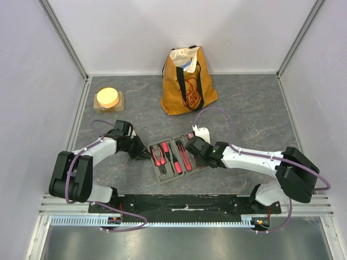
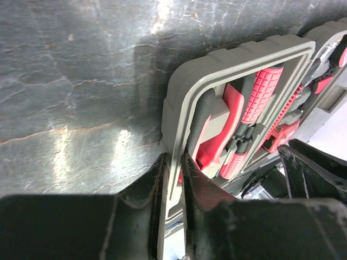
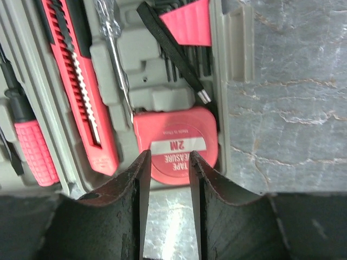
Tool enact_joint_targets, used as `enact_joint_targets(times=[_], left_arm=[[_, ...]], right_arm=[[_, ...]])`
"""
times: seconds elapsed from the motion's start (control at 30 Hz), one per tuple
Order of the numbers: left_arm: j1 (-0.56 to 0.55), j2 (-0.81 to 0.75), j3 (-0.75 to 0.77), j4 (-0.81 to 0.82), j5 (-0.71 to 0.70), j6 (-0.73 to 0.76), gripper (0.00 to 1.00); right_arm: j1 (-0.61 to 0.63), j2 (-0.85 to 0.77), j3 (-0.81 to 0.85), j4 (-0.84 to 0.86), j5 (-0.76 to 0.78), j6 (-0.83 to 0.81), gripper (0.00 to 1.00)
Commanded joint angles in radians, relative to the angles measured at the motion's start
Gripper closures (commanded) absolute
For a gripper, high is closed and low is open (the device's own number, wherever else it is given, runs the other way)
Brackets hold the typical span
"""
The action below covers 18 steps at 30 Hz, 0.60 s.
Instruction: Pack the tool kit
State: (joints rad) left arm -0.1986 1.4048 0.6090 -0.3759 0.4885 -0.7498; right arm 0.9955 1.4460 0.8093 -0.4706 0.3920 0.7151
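Observation:
The tool kit's dark-grey case (image 1: 161,176) lies open on the table between the arms, with red-and-black tools in its moulded slots. My left gripper (image 1: 143,154) is at the case's left edge. In the left wrist view it (image 2: 173,157) is shut on the case's rim (image 2: 184,103), next to the red pliers (image 2: 230,114) and a screwdriver handle (image 2: 263,95). My right gripper (image 1: 191,145) hovers over the right half. In the right wrist view it (image 3: 165,154) stands open with nothing between its fingers, just short of the red tape measure (image 3: 176,138) seated in its slot beside the knife (image 3: 81,92).
A mustard-yellow tote bag (image 1: 187,81) stands at the back centre. A round yellow-topped tan block (image 1: 108,98) sits at the back left. Grey walls enclose the table on three sides.

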Motion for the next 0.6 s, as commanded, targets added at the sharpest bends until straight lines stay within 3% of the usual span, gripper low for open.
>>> enact_joint_targets(times=[0.0,0.13,0.27,0.4,0.57], left_arm=[[0.002,-0.036,0.04,-0.087,-0.122,0.029,0.75],[0.004,-0.098,0.106,-0.144,-0.18,0.046,0.62],[0.005,-0.168,0.187,-0.193,-0.238,0.061,0.49],[0.01,-0.22,0.27,-0.253,-0.297,0.084,0.41],[0.073,-0.267,0.324,-0.314,-0.346,0.125,0.36]], right_arm=[[0.002,-0.013,0.128,-0.161,-0.012,-0.037,0.59],[0.002,0.001,0.264,-0.215,-0.005,-0.094,0.55],[0.024,0.013,0.349,-0.188,-0.048,-0.178,0.46],[0.118,0.056,0.379,-0.12,-0.111,-0.293,0.37],[0.274,0.14,0.383,0.002,-0.136,-0.374,0.33]])
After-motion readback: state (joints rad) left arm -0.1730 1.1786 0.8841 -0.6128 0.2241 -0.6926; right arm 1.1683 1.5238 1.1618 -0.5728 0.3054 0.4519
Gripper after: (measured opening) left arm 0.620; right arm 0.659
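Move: The left fingers straddle the case's left wall, which lies right at the hand point and about 1 cm below; the pliers are some 3 cm to the right and 2 cm back. The right fingers hover about 2 cm above the tape measure, which is roughly 1 cm to their right. From the right hand, the middle of the case's left half lies about 11 cm left, level ahead, and the red saw about 5 cm left and 2 cm ahead, both some 3 cm down. Lift the right gripper about 9 cm off the tape measure and carry it some 10 cm left over the saw, drawing back a little late, towards above the left half's near end, turning counter-clockwise and opening wider. Meanwhile open the left fingers to free the case's left wall, then raise them about 10 cm, forward and somewhat left, swinging the fingertips forward some 20 degrees. ##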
